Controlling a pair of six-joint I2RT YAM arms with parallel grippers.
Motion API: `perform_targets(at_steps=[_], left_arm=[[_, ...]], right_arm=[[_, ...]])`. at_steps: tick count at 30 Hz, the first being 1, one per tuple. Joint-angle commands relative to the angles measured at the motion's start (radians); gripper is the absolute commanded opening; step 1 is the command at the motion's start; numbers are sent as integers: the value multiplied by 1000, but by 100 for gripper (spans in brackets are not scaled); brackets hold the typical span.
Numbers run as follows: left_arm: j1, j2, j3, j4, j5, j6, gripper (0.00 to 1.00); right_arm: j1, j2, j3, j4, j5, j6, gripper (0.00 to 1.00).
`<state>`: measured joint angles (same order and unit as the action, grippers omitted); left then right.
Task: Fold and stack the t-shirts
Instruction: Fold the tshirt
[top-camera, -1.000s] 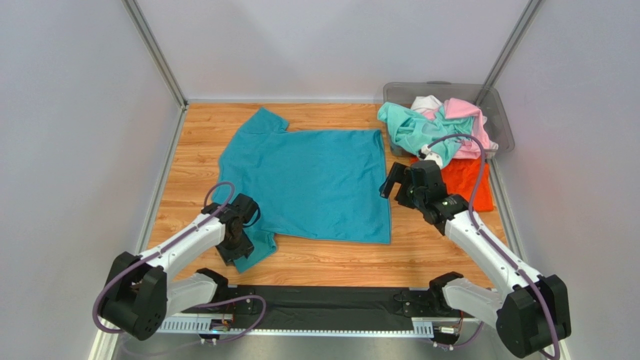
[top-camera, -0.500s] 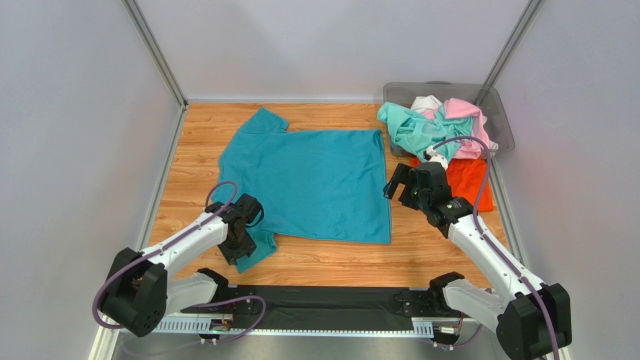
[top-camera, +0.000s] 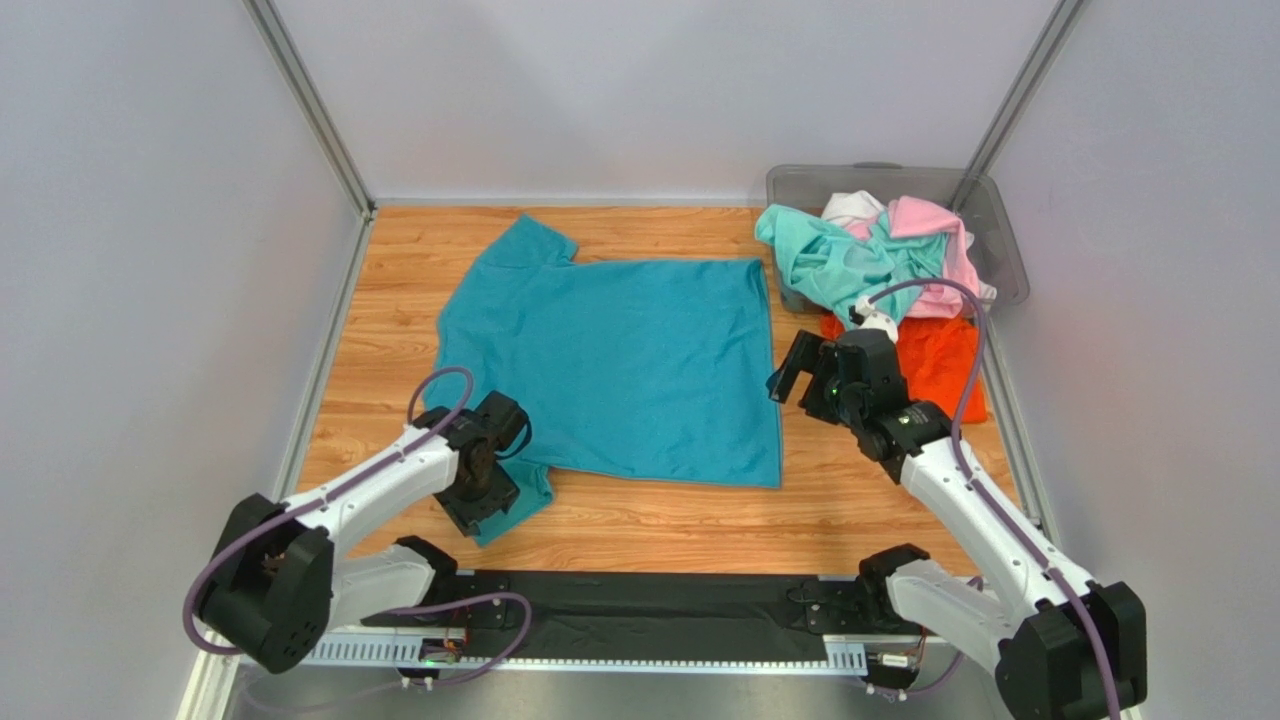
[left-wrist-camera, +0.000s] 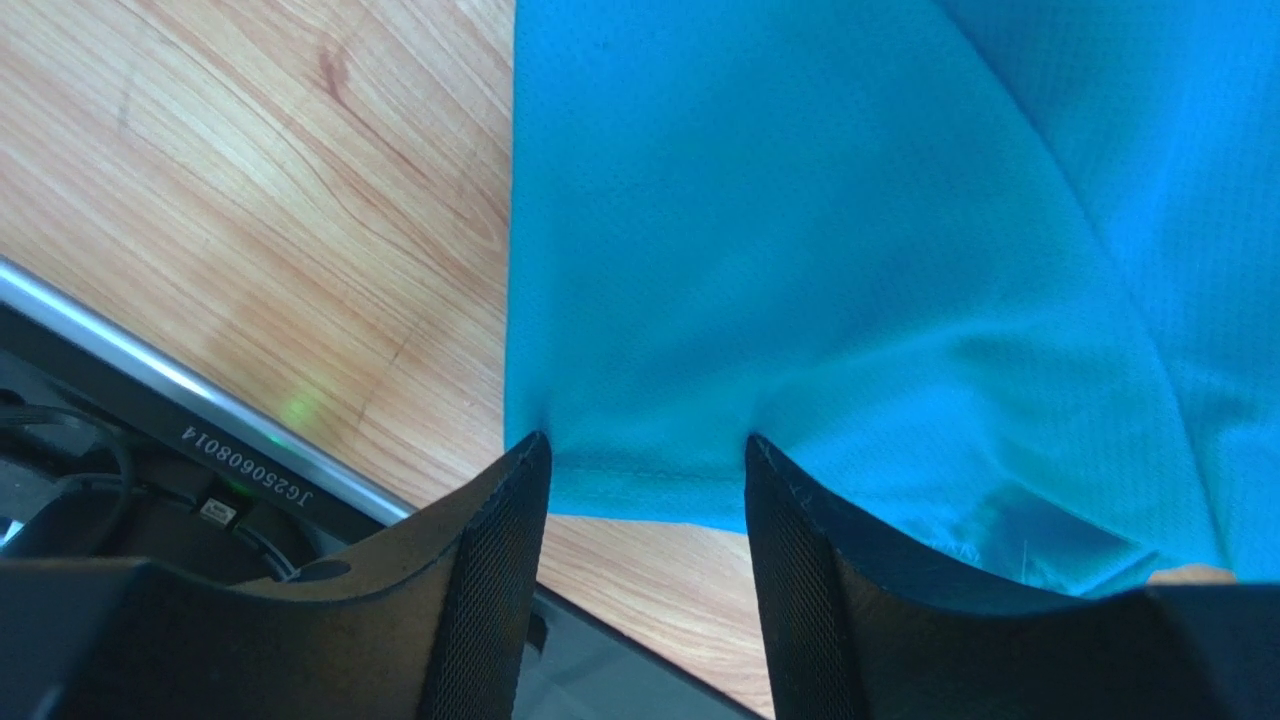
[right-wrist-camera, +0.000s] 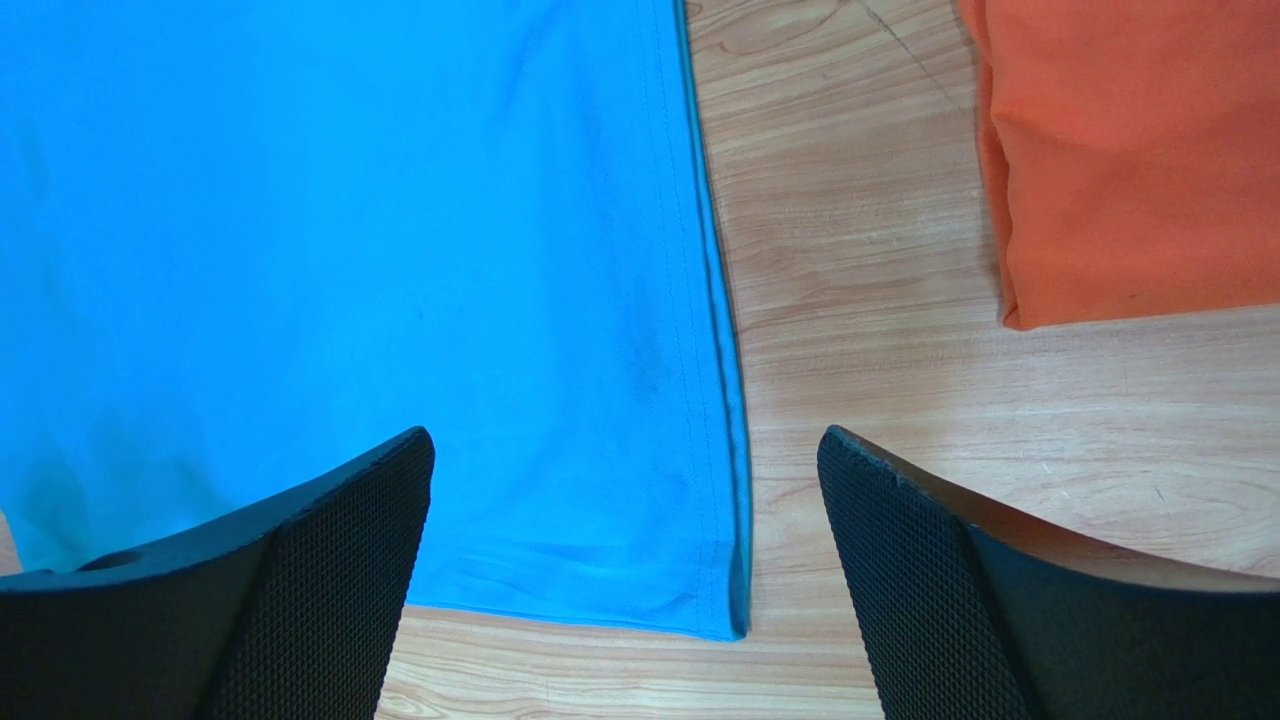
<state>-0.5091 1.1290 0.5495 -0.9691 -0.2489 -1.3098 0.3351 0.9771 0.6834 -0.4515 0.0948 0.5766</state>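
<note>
A teal-blue t-shirt (top-camera: 631, 360) lies spread flat on the wooden table (top-camera: 391, 315). My left gripper (top-camera: 478, 507) is down at its near-left sleeve. In the left wrist view the left gripper (left-wrist-camera: 646, 447) has its jaws apart, and both tips touch the sleeve's hem (left-wrist-camera: 646, 480). My right gripper (top-camera: 792, 368) hovers wide open over the shirt's right hem edge (right-wrist-camera: 721, 600), holding nothing. An orange t-shirt (top-camera: 939, 368) lies folded just to its right. Mint-green (top-camera: 827, 258), pink (top-camera: 932, 240) and white (top-camera: 854, 204) t-shirts are heaped at the back right.
A grey translucent bin (top-camera: 1004, 240) stands in the back right corner under the heap. A black and metal rail (top-camera: 646, 615) runs along the table's near edge, close behind the left fingers (left-wrist-camera: 496, 600). Grey walls close in the left, back and right sides.
The left gripper's jaws have spread a little on the sleeve. The right arm has drifted slightly to the right, still open.
</note>
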Motion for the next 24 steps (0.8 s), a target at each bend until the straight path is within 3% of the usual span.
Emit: perform_targets(at_steps=[1, 14, 17, 18, 24], left_arm=[[-5, 67, 50, 9, -4, -35, 58], [-14, 184, 113, -26, -50, -81, 57], [-16, 209, 78, 113, 32, -28, 57], [-16, 218, 63, 229, 87, -17, 57], [-38, 290, 47, 276, 94, -31, 54]], right_arm=[[-11, -31, -7, 10, -6, -18, 100], [-42, -25, -5, 4, -1, -30, 100], [-48, -25, -5, 5, -4, -34, 100], [-48, -25, -4, 2, -4, -38, 100], [-71, -43, -8, -10, 3, -34, 100]])
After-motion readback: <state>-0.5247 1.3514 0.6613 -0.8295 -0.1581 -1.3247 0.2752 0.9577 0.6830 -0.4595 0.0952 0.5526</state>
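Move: The left fingertips are already down on the turquoise shirt's near-left sleeve, close to its hem; the sleeve's middle is about 4 cm ahead and 2 cm right, with the fingers' height. From that hand the underarm corner, where the sleeve meets the shirt's near edge, is some 6 cm ahead and 7 cm right, and the shirt body's middle 17 cm ahead and 14 cm right. From the right hand the sleeve lies roughly 33 cm left, 12 cm back and 11 cm lower. With its part-open fingertips still pressing the sleeve end down onto the table, the left hand first creeps forward a centimetre or so, then speeds up diagonally right and forward, about 5.5 cm in all, dragging the sleeve end along towards the shirt body's near edge while the fingers keep pointing down and their gap hardly changes. The right hand, wide open and clear of the cloth, drifts about 2 cm to the right, away from the shirt's right edge. ##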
